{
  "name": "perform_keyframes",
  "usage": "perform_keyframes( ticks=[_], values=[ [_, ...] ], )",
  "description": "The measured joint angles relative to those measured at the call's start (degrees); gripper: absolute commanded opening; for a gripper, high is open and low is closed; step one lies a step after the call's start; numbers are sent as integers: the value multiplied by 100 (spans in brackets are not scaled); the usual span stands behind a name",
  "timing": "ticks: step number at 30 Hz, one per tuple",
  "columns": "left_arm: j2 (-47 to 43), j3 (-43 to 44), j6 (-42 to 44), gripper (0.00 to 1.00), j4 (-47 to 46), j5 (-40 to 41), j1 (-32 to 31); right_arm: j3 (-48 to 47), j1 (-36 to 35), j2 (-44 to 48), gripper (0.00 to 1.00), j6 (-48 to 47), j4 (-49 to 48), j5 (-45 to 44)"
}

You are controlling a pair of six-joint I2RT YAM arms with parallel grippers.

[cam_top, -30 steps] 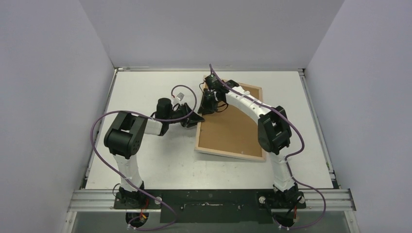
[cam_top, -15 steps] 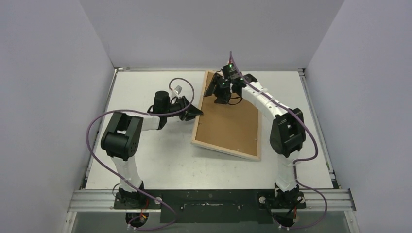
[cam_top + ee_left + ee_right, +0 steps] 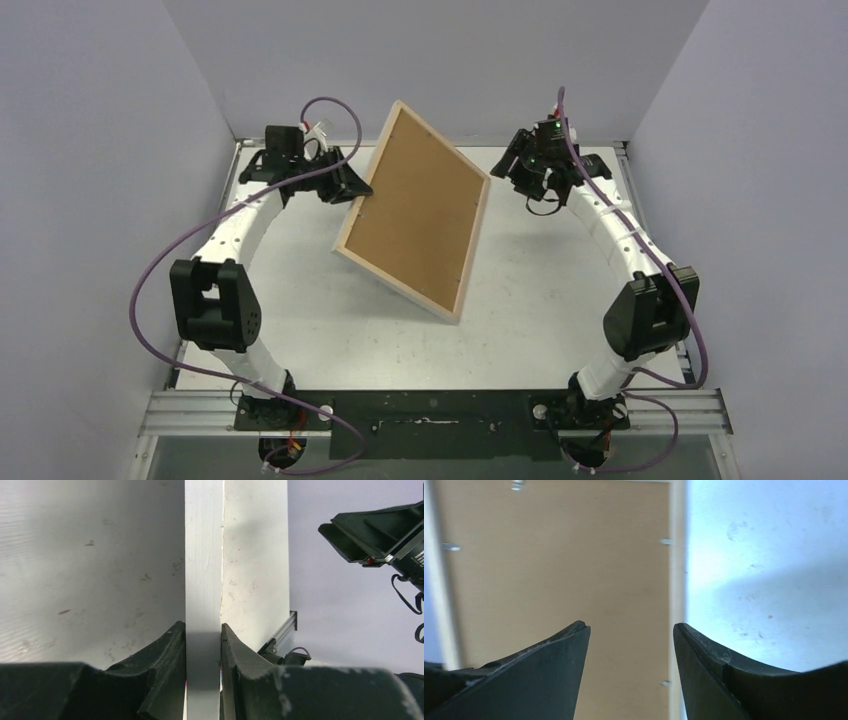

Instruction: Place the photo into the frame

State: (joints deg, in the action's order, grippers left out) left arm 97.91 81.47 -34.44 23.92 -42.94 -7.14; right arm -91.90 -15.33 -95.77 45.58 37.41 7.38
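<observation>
The frame (image 3: 395,286) is lifted and tilted above the table, its pale wood back toward the top camera. The brown backing board (image 3: 415,210) sits in it. My left gripper (image 3: 358,190) is shut on the frame's left rail. In the left wrist view that white rail (image 3: 203,555) runs straight up between the closed fingers of the left gripper (image 3: 203,632). My right gripper (image 3: 522,168) hangs open at the back right, apart from the frame. In the right wrist view the right gripper (image 3: 630,630) points at the backing board (image 3: 559,570) and rail (image 3: 678,555). The photo is hidden.
The white table (image 3: 560,300) is walled by grey panels on three sides. A metal rail (image 3: 430,412) carries both arm bases at the near edge. Purple cables loop off both arms.
The right gripper opened, let go of the frame's left rail and drew back to the right. The left arm swung to the back left, raising and tipping the frame.
</observation>
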Motion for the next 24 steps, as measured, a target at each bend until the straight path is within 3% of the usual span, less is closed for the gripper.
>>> perform_keyframes(
  ticks=[9,13,19,24],
  values=[
    [-146,2039,1480,0,2918,1158,238,361,22,114,64,-275,96,103],
    [-146,2892,1952,0,3888,1687,203,-240,-199,-269,64,-109,319,151],
    [-111,3486,2120,0,4481,2232,-101,-780,-754,-627,64,341,319,271],
    [-50,3652,2096,0,4461,2712,-890,-905,-1054,-640,65,732,142,514]
  ],
)
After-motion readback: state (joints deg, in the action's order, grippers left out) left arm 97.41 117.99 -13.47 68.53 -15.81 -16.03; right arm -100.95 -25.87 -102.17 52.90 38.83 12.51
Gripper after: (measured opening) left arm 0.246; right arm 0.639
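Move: The left hand already grips the frame's left edge; the frame's middle, backboard facing up, lies some 12 cm to its right, about 2 cm ahead and 8 cm below. From the empty right hand the same middle is about 16 cm to the left, roughly 1 cm back and 9 cm lower. The left hand raises its pinched frame edge 10 cm, rolling some 30 degrees; the open right follows leftward. ##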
